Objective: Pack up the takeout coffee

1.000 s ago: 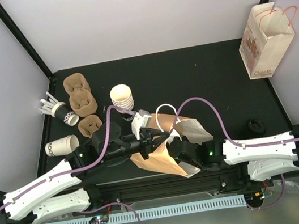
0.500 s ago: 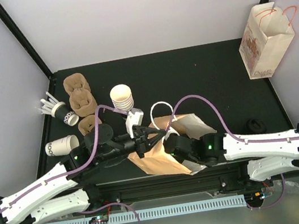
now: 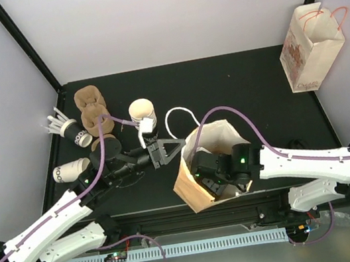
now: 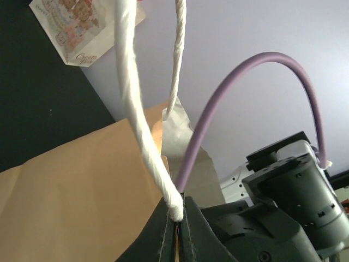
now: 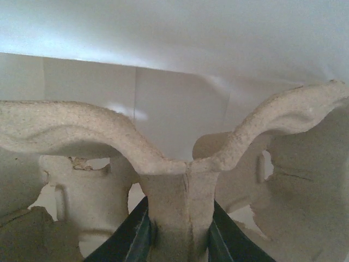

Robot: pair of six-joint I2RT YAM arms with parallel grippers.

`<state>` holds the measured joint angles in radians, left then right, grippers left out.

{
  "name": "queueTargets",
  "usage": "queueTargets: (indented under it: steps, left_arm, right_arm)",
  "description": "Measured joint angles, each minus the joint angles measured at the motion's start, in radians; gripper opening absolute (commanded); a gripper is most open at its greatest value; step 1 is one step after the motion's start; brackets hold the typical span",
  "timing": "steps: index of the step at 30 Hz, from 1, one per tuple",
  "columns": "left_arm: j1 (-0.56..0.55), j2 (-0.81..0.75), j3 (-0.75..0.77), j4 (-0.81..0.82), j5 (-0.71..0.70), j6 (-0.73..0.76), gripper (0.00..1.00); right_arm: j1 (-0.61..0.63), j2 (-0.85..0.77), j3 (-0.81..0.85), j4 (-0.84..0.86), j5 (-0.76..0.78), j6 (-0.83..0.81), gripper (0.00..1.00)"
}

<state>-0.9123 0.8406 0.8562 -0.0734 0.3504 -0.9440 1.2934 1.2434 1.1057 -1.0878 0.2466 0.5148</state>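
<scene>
My left gripper [image 3: 176, 144] is shut on the white twisted handle [image 4: 136, 109] of the brown paper bag [image 3: 193, 178], which stands open near the front. My right gripper [image 3: 213, 168] reaches down inside the bag. It is shut on the centre post of a moulded-pulp cup carrier [image 5: 180, 180], with white bag wall behind. Takeout coffee cups lie apart at the left: a stack of white cups [image 3: 142, 113], one cup on its side [image 3: 74, 169], and a dark-banded cup [image 3: 78, 134] holding white sticks. A black lid [image 3: 299, 147] lies at the right.
Three brown pulp carriers [image 3: 95, 117] sit in a row at the back left, beside the cups. A printed paper bag [image 3: 312, 47] stands at the far right corner. Purple cables arc over both arms. Black frame posts flank the table.
The brown bag has gone from crumpled and lying flat to upright and open. My left gripper pulled its handle up and to the left. My right gripper moved down into the bag with the carrier.
</scene>
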Motion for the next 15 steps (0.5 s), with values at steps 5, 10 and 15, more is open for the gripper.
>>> queueTargets:
  steps: [5,10,15]
  left_arm:
    - [0.046,-0.01,-0.038,0.008,0.039,-0.02,0.01]
    - [0.081,-0.027,-0.065,-0.009,0.053,-0.004,0.02]
    - [0.096,-0.053,-0.151,-0.014,0.042,0.026,0.02]
  right_arm:
    - [-0.012,0.062,0.028,-0.055,-0.048,-0.031,0.23]
    - [-0.043,0.159,0.027,-0.032,-0.105,-0.085,0.23]
    - [-0.075,0.252,-0.005,0.039,-0.164,-0.136,0.23]
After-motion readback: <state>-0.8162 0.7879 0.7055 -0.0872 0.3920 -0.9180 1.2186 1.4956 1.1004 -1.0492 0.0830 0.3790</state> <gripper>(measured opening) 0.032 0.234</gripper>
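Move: The left hand holds the bag's white rope handle; the bag's middle is about 17 cm below it, some 7 cm to its right and 4 cm back. The right hand, inside the bag's mouth, pinches the cup carrier; the bag's bottom lies roughly 10 cm straight below it. The cup stack stands some 18 cm ahead of the left hand, 9 cm left and 29 cm below. Keeping hold of handle and carrier, left and right hands sink together about 6 cm, the right tilting some 15 degrees. ##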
